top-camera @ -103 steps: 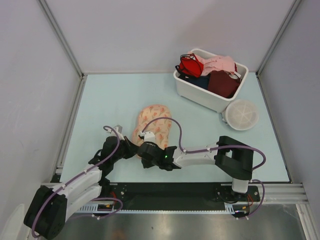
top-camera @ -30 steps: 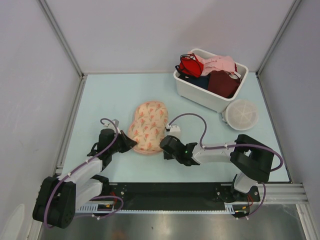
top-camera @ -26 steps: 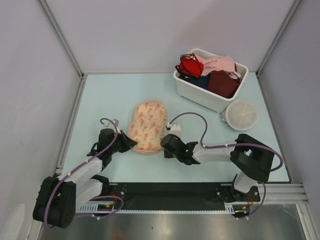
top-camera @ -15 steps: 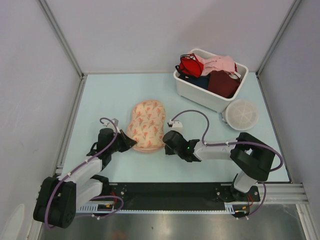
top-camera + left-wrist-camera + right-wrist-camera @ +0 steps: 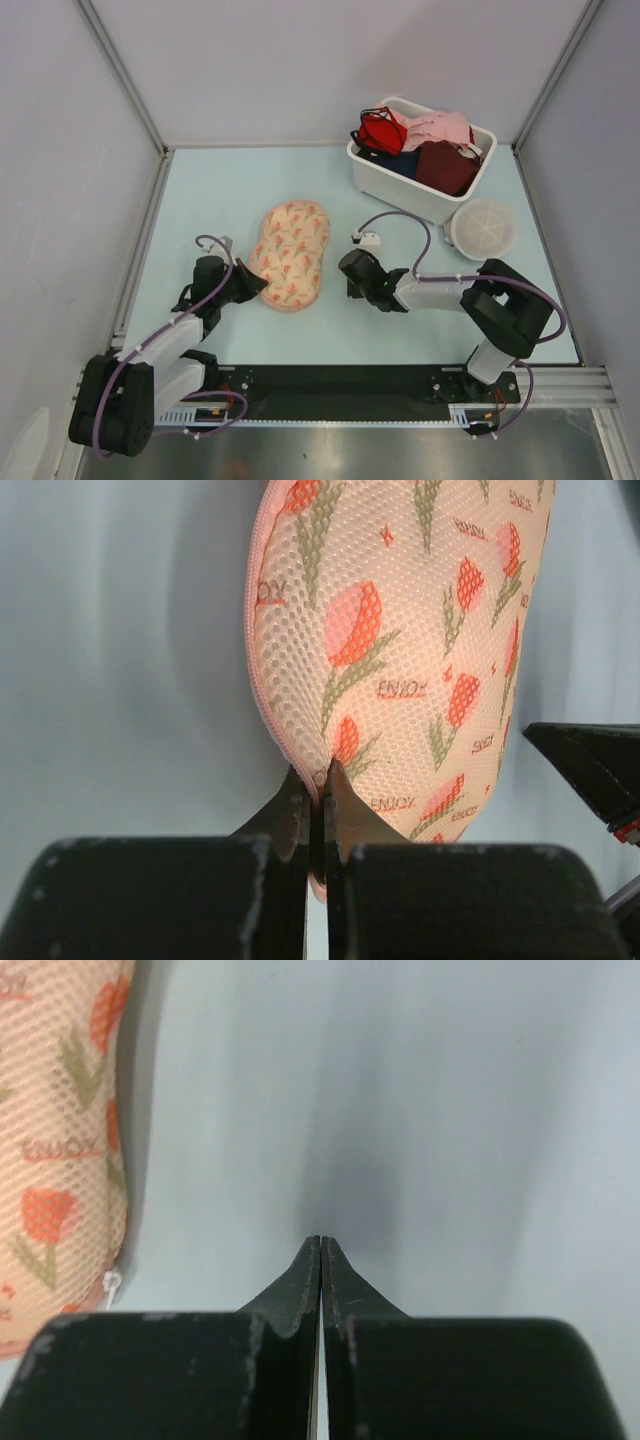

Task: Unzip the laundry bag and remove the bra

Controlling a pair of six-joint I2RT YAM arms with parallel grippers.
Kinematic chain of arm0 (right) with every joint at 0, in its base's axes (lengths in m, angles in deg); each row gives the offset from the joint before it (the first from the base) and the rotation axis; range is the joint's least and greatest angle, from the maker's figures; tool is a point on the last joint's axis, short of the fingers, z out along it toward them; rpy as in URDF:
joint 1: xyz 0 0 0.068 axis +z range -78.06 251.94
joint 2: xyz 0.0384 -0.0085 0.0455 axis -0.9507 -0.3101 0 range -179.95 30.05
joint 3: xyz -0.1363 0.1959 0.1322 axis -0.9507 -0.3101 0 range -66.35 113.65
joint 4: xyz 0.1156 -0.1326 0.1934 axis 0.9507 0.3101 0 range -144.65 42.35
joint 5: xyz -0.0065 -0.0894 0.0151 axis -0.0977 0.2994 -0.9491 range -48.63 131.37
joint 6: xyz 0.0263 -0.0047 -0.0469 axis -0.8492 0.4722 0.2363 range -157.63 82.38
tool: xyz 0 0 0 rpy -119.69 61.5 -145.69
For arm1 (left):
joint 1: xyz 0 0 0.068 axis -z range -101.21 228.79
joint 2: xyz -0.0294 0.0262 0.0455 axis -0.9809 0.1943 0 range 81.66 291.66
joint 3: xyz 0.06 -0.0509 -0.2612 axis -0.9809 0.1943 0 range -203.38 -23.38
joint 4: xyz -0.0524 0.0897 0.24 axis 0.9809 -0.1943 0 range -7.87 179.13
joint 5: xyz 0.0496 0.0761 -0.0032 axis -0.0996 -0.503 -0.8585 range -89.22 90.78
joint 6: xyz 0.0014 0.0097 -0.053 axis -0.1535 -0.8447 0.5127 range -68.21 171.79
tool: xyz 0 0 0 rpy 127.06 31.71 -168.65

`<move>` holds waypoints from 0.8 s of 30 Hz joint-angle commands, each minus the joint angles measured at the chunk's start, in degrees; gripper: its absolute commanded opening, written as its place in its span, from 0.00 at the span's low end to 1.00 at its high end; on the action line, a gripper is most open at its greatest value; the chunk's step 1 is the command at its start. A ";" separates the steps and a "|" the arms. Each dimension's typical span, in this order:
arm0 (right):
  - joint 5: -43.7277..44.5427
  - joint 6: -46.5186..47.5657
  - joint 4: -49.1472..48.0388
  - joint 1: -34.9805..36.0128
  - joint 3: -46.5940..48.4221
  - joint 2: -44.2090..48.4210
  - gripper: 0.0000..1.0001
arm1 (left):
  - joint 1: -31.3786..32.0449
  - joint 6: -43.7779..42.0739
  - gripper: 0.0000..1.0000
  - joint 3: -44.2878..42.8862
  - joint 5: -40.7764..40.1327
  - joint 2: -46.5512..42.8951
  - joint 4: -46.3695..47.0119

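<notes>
The laundry bag, peach with an orange-red tulip print, lies flat on the pale table; it fills the left wrist view. My left gripper is shut on the seam at the bag's near left edge. My right gripper is shut on nothing and sits just right of the bag without touching it. In the right wrist view the bag's edge shows at the left, with a small white tag at its seam. The bra is hidden.
A white bin at the back right holds a red bra, a pale pink garment and dark garments. A round white mesh disc lies beside it. Metal rails and grey walls border the table.
My right gripper has moved from the bag's near left end, round its near edge, to its right side and back a little. The bag's near end has hardly moved. The left gripper kept its hold.
</notes>
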 commanded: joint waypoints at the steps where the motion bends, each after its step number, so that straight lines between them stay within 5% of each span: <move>1: 2.57 2.84 0.95 -1.13 0.55 -0.75 0.00 | -0.61 -2.63 0.00 -1.25 -1.65 -0.56 -0.05; 14: 3.71 3.19 5.87 1.15 1.43 10.40 0.01 | -0.44 -1.58 0.02 -0.98 3.88 -2.58 0.82; 15: 3.80 3.19 6.22 1.33 1.43 12.32 0.03 | -0.44 -1.41 0.08 -0.81 4.41 -2.93 0.82; 16: 3.71 3.28 6.40 1.42 1.52 13.21 0.04 | -0.18 -1.58 0.30 -0.72 5.28 -3.55 0.91; 19: 3.36 4.51 7.63 2.03 2.13 16.12 0.14 | 1.31 -3.24 0.73 -1.85 1.64 -5.91 -1.89; 24: 4.06 7.14 10.71 4.49 6.79 17.88 0.40 | 3.25 -4.04 0.97 -6.16 -8.58 -12.50 -14.37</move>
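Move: My right hand is empty, its shut fingers just above the table; the small zipper pull on the laundry bag's near right corner lies about 6 cm to its left, 1 cm back and 1 cm lower. The bag's middle is some 7 cm ahead and 12 cm left, at about that hand's height. My left hand already holds the bag's near left edge; the bag's middle is about 6 cm ahead, 5 cm right and 2 cm below it. I open my left fingers nearly wide, letting go of the bag's edge, and ease that hand up about 2 cm and slightly back. After a tiny forward-right nudge, I lift my right hand almost straight up off the table, about 9 cm, clear of the bag's near right corner, tipping its fingers up some 10 degrees and starting to part them. ##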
